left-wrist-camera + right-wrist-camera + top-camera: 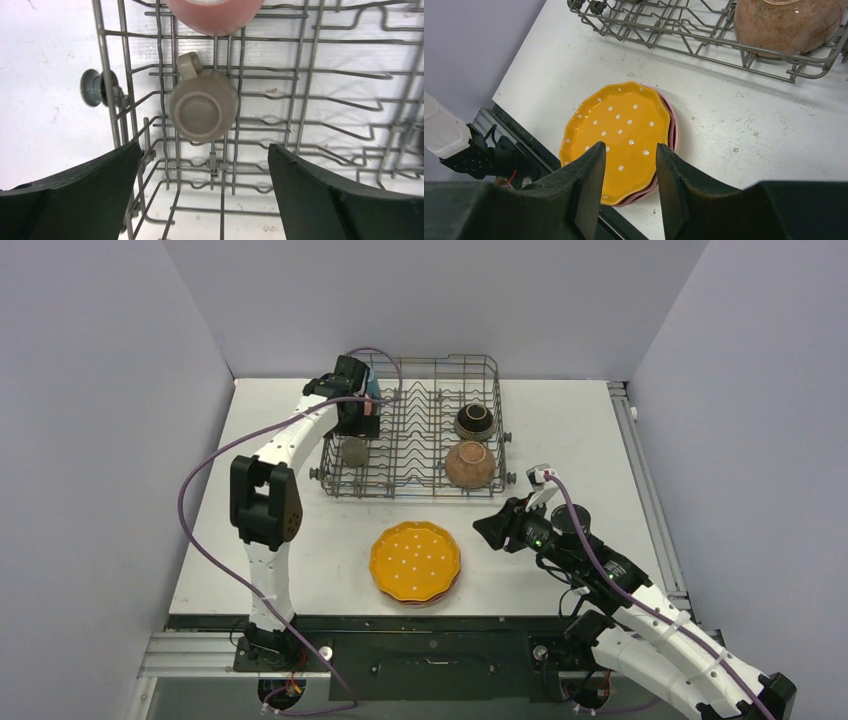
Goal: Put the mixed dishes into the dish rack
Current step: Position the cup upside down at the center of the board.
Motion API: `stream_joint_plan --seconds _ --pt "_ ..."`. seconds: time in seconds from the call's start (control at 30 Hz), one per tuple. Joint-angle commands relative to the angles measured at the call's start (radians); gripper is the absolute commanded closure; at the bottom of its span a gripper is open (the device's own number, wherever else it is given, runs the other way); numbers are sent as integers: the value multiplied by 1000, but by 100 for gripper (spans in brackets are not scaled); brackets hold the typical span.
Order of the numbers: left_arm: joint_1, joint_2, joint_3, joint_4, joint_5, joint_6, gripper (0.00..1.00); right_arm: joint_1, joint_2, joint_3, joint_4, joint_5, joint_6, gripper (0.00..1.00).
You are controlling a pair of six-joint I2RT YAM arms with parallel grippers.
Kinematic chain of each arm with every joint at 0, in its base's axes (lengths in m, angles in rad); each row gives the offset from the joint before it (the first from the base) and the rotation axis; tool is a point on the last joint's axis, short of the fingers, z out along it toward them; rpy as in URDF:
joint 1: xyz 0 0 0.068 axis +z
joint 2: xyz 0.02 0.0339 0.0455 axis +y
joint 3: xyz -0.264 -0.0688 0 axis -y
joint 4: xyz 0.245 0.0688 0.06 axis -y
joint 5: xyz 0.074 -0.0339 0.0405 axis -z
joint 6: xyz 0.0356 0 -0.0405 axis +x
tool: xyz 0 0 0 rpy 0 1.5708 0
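The dish rack (415,430) stands at the back middle of the table. Inside it a dark brown bowl (474,421) and a terracotta bowl (469,464) sit on the right, and a grey-green cup (202,110) sits upside down on the left, with a pink cup (215,15) beyond it. My left gripper (205,146) hangs open over the rack's left side, holding nothing. The scalloped orange dotted plate (616,125) lies on the pink plates (672,130) near the front edge. My right gripper (630,147) hovers to the right of that stack, partly open and empty.
Grey walls close in the table (560,440) at the left, back and right. A black rail (420,625) runs along the front edge just in front of the plates. A grey wheel (95,87) sticks out from the rack's side.
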State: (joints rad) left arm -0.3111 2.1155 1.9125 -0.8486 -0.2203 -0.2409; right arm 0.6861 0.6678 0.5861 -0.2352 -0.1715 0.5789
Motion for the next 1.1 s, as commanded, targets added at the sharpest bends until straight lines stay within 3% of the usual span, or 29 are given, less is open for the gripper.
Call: stream_joint_plan --seconds 0.0,0.6,0.93,0.97,1.07 --pt "-15 -126 -32 23 24 13 4 -8 6 55 -25 22 -32 62" --pt "-121 -442 -342 103 27 -34 4 -8 60 114 -188 53 -47 62" --pt "-160 -648 -543 120 117 -81 4 -6 101 102 -216 58 19 47" --pt "-165 -660 -569 123 134 -85 4 -7 104 98 -218 61 24 33" --pt "-175 -716 -625 135 162 -113 4 -5 130 99 -232 66 45 27"
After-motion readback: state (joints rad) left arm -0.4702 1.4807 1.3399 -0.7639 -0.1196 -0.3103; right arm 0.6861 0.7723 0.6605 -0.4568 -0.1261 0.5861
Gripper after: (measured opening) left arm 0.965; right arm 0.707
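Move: The yellow plate, atop its stack, lies roughly 28 cm back from the left gripper, 16 cm to its right and 10 cm below. The released grey cup sits about 6 cm under the left gripper and 1 cm ahead, with the pink cup some 10 cm beyond the grey one. The brown bowl is about 28 cm right of the left gripper and 3 cm back. From the right gripper, the plate is 16 cm left, level fore and aft, and 19 cm below. Bring the open, empty left gripper back about 15 cm out of the rack towards the yellow plate, climbing some 7 cm and drifting slightly right, with a small clockwise turn. Meanwhile sink the right gripper about 4 cm, tip its fingers down some 10 degrees, and spread them wider near the end. ##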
